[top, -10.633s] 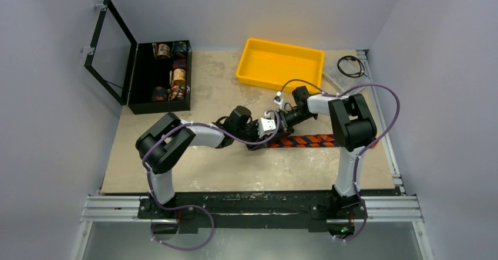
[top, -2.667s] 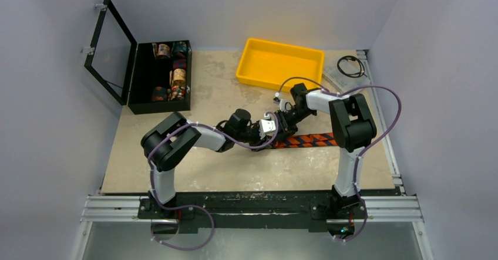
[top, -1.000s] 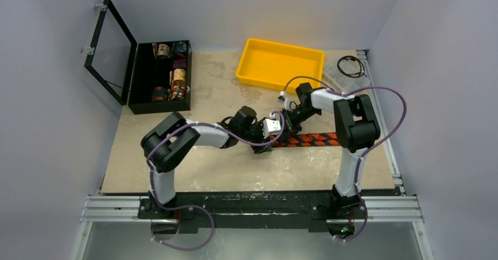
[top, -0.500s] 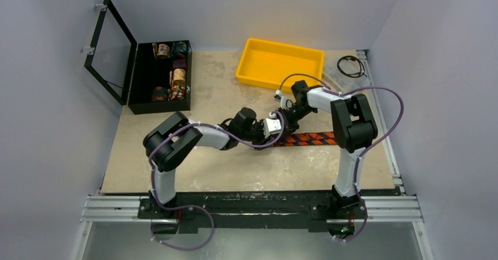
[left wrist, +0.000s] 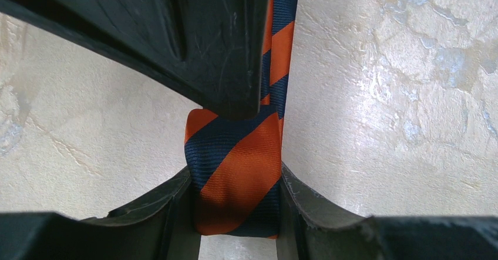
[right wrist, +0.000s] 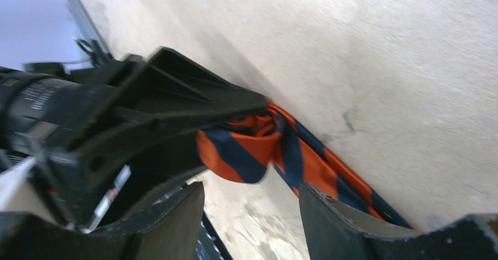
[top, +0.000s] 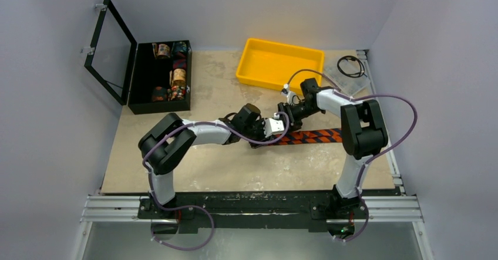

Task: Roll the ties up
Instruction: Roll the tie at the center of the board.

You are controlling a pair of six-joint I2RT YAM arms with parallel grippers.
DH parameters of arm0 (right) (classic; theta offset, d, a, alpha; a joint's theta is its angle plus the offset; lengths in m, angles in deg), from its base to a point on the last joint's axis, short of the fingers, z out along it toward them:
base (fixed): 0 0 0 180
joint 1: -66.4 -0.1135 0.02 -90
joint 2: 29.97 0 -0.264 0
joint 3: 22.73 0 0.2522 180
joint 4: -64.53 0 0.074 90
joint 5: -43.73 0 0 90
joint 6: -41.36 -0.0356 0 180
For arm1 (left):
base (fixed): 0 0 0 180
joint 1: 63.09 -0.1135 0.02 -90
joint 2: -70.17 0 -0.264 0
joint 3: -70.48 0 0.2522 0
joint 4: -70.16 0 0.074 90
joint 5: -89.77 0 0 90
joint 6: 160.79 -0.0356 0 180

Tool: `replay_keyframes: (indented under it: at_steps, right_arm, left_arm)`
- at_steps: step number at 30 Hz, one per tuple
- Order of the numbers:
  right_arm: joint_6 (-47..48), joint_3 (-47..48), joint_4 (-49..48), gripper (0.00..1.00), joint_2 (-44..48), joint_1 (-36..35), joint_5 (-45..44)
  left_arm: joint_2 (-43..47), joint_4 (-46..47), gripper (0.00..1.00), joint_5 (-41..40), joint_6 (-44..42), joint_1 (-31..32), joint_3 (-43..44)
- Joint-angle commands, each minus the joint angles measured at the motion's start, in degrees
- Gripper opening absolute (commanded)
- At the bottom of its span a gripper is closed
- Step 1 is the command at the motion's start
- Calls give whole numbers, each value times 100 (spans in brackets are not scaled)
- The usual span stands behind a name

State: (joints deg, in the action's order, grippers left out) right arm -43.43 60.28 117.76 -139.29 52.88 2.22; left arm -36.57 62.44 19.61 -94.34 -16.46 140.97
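Observation:
The tie, striped orange and dark navy, lies flat on the table to the right of centre. Its near end is wound into a small roll. My left gripper is shut on that roll, one finger pressed on each side. In the top view the left gripper sits at the tie's left end. My right gripper is open, its jaws wide apart and empty, just short of the roll. From above, the right gripper hovers just behind the left one.
A yellow tray stands at the back of the table. At the back left, an open black case holds several patterned fabric rolls, its lid raised. A black cable lies at the back right.
My right gripper has opened and drawn back from the roll. My left gripper has closed on the roll and holds it. The flat length of tie is shorter than several seconds ago.

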Motion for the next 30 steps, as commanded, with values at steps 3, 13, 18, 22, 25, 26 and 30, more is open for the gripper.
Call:
replay_keyframes:
  at_steps: [3, 13, 18, 22, 25, 26, 30]
  right_arm:
    - [-671, -81, -549, 62, -15, -129, 1077]
    - [-298, 149, -292, 45, -507, -221, 94]
    - [-51, -1, -159, 40, -610, -219, -147]
    - [-193, -35, -349, 48, -673, -217, -44]
    - [-252, 6, -463, 15, -692, -212, 168]
    - [-249, 7, -462, 5, -692, -212, 162]
    - [-66, 9, -272, 0, -724, -204, -364]
  left_arm:
    - [-398, -1371, 33, -453, -366, 30, 172]
    - [-424, -1397, 35, -380, -431, 48, 206]
    - [-471, -1399, 35, -350, -439, 48, 242]
    - [-500, -1395, 35, -313, -505, 48, 260]
    - [-499, -1406, 35, -298, -545, 46, 261]
    - [-493, -1410, 35, -282, -550, 40, 260]
    - [-388, -1232, 45, -145, -465, -40, 188]
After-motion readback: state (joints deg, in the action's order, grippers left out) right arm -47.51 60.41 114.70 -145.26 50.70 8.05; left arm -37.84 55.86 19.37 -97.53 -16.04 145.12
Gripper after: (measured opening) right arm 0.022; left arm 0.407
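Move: The rolled tie lies between the left gripper's fingers already, its middle about 1 cm to the right of that hand and level with it. From the open right gripper, the roll is roughly 4 cm to the left, 1 cm back and 3 cm below. The flat tie tail runs off to the right, its middle some 11 cm right of the right hand, 2 cm back and 5 cm below. The yellow bin stands about 22 cm ahead, 1 cm left and 4 cm below. Keep the left gripper still, its hold on the rolled tie unchanged. Bring the half-open right gripper some 2.5 cm left towards the roll, first lifting about 1 cm and then sinking 3 cm, easing slightly back; narrow the fingers, reopen them briefly, then shut them fully to pinch the loose fold on the roll's right side. ##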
